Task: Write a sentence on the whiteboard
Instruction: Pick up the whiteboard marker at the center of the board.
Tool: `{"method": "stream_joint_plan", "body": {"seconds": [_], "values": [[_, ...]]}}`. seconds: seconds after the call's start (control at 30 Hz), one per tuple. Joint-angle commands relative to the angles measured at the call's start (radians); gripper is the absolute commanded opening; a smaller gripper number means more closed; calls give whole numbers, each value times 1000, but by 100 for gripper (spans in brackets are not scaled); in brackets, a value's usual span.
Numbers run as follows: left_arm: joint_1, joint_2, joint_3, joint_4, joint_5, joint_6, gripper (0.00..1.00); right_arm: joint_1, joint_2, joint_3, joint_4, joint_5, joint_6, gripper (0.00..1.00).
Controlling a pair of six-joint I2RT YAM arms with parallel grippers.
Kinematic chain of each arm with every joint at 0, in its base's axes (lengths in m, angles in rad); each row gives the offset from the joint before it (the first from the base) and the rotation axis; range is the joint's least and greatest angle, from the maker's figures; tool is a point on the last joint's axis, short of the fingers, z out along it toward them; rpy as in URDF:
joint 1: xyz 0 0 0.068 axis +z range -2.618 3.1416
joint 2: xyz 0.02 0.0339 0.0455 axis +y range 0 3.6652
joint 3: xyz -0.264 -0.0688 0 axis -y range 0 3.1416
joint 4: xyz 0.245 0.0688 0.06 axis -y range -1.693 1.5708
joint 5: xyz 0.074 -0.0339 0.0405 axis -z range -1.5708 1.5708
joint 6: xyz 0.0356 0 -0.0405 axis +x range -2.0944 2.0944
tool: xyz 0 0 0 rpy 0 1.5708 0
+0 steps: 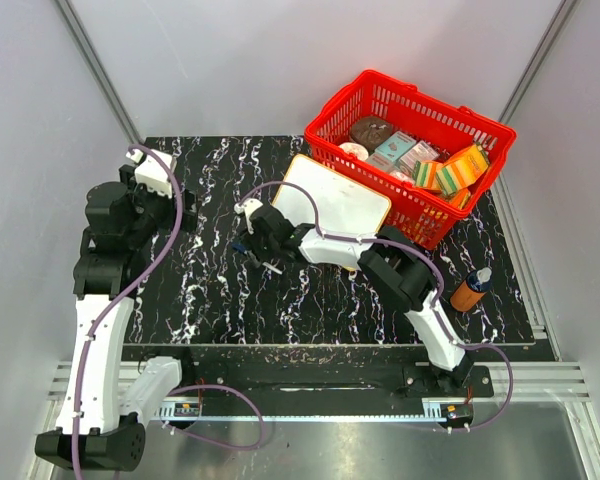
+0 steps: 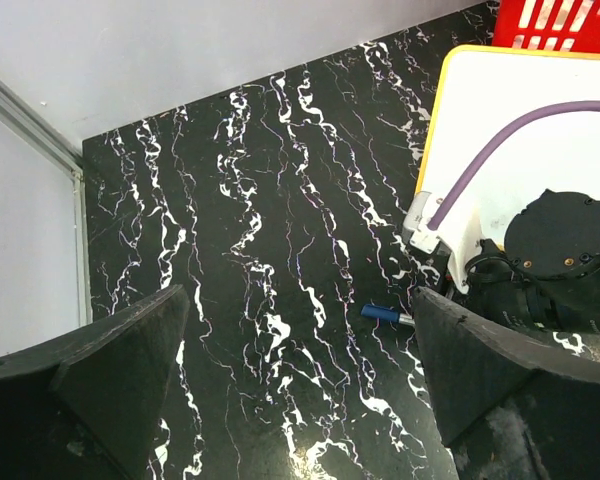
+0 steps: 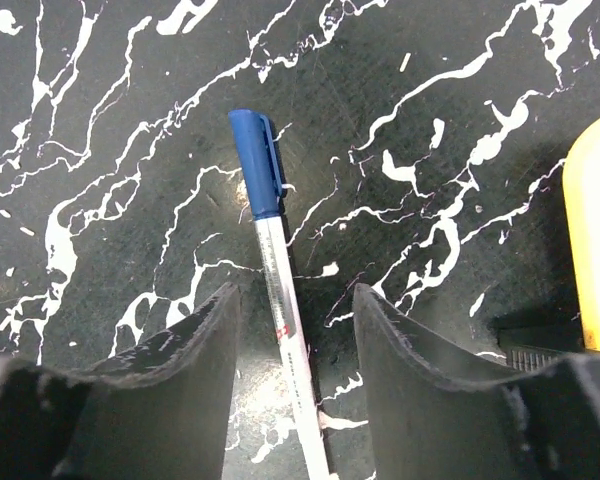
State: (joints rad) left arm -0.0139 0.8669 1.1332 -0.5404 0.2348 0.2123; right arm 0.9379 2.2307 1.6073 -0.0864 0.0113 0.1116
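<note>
A white marker with a blue cap (image 3: 280,290) lies flat on the black marbled table, and its cap end also shows in the left wrist view (image 2: 385,314). My right gripper (image 3: 295,290) hangs low over it, open, one finger on each side of the barrel with a gap on both sides. In the top view this gripper (image 1: 257,250) is just left of the whiteboard (image 1: 335,195). The whiteboard (image 2: 520,100) lies flat with a yellow rim (image 3: 595,240), and its visible face is plain white. The sentence is not yet written. My left gripper (image 2: 300,295) is wide open, holds nothing, and sits at the table's far left (image 1: 150,185).
A red basket (image 1: 420,215) full of small packets stands at the back right, touching the whiteboard's far edge. Near the right edge stands an orange bottle (image 1: 470,290). The right arm's purple cable (image 2: 490,150) arches over the whiteboard. Grey walls close in the back and sides.
</note>
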Motion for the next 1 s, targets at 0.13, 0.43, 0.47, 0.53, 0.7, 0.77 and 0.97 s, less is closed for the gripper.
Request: {"method": "stream_joint_plan", "body": {"seconds": [0.13, 0.43, 0.47, 0.53, 0.7, 0.77, 0.97], "values": [[8, -17, 2, 48, -12, -10, 99, 32, 3, -63, 8, -16, -7, 33], [12, 3, 37, 30, -5, -33, 99, 99, 101, 20, -133, 139, -49, 1], [12, 9, 51, 22, -6, -33, 99, 101, 112, 32, -166, 142, -44, 0], [12, 18, 63, 5, 6, -28, 99, 101, 100, 14, -165, 141, -23, 0], [12, 49, 100, -23, 24, -34, 99, 99, -78, -79, -78, 185, 71, 0], [12, 72, 138, -59, 34, -47, 99, 99, -147, -131, -26, 190, 100, 0], [14, 148, 281, -213, 149, -93, 99, 99, -437, -312, 175, 251, 249, 0]]}}
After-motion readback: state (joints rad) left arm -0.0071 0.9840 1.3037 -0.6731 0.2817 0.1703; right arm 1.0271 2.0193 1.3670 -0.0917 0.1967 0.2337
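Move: The right hand hovers just over the whiteboard marker: the marker's middle is about 1 cm back from it, neither left nor right, and 1 cm below, with the blue cap pointing out to the left. From that hand the whiteboard's middle lies some 12 cm ahead and 17 cm right, and the red basket about 27 cm ahead and 38 cm right. From the left hand the marker is roughly 4 cm ahead, 15 cm right and 31 cm down. Down and slightly back, about 1 cm each, the right hand settles over the marker while its half-open fingers close and pinch the white barrel near mid-length, the wrist tilting some 8 degrees. Keeping that grip, it then draws back and to the right by about 5 cm, lifting some 3 cm and turning slightly clockwise. ##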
